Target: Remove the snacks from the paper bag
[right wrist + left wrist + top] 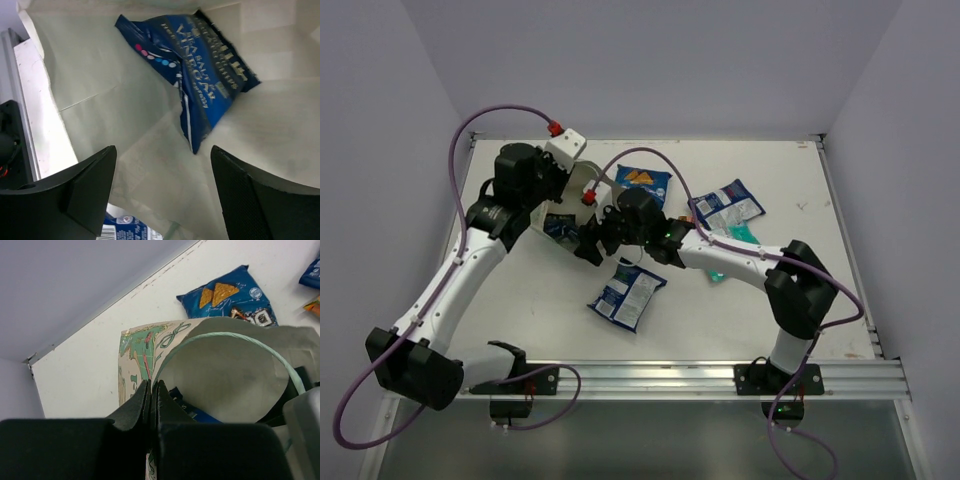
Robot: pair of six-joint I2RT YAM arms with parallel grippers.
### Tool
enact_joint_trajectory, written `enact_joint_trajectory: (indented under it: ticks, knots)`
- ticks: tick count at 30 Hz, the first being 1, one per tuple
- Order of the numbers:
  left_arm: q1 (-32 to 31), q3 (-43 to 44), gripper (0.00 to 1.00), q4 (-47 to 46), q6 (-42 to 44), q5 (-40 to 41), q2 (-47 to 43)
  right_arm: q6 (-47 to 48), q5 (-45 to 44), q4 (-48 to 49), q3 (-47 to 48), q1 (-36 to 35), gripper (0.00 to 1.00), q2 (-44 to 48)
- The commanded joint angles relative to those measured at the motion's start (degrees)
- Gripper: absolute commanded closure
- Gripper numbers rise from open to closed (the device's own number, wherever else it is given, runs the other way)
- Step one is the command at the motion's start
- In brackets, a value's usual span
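The paper bag (576, 186) lies on its side at the back left, mouth toward the right arm. My left gripper (552, 188) is shut on its rim; the left wrist view shows the fingers (151, 392) pinching the mint-printed edge, with the cream inside (225, 375) behind. My right gripper (590, 243) is open at the bag's mouth (162, 155), empty. A blue packet (200, 70) lies inside the bag ahead of it, apart from the fingers, and also shows in the left wrist view (195, 412). Outside lie a blue chip packet (642, 183) and a blue packet (627, 295).
A blue-and-white packet (728, 208) and a teal-green packet (740, 238) lie right of centre, beside the right forearm. The table's back wall runs just behind the bag. A metal rail (700, 375) borders the near edge.
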State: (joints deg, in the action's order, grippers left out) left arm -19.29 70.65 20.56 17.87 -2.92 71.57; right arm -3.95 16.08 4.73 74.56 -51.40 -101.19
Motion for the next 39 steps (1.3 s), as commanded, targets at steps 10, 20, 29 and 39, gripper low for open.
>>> enact_joint_trajectory:
  ticks: [10, 20, 29, 39]
  knots:
    - [-0.14, -5.09, 1.0, -4.03, -9.69, -10.96, -8.38, 1.39, -5.96, 6.69, -2.41, -1.87, 0.21, 1.7]
    - [-0.14, -4.82, 1.0, -3.95, -11.71, -13.95, -8.64, 5.61, -8.69, 9.77, 2.34, -1.87, 0.27, -6.12]
    - [-0.22, -6.67, 1.0, -2.72, -10.13, -9.74, -9.26, 6.75, -8.34, 10.04, 0.76, -1.86, 1.0, 0.61]
    - [-0.22, -8.95, 1.0, -5.0, -9.96, -4.38, -8.55, 15.01, -6.76, 0.37, 5.23, -1.87, 1.0, 19.52]
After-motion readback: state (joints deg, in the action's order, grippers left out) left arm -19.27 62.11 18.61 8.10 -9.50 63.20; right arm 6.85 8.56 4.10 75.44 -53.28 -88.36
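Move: The last blue snack lies inside the paper bag, about 5 cm ahead, 5 cm left and 6 cm below the right hand. On the table, some 17 cm below that hand, one blue packet lies about 10 cm back and 9 cm right, the Doritos about 14 cm ahead and 11 cm right. From the left hand, still pinching the bag's rim, the snack lies roughly 15 cm below, level sideways and some 2 cm back. Right hand dips, pinches the snack and pulls it up about 15 cm, while the left draws the rim back. ##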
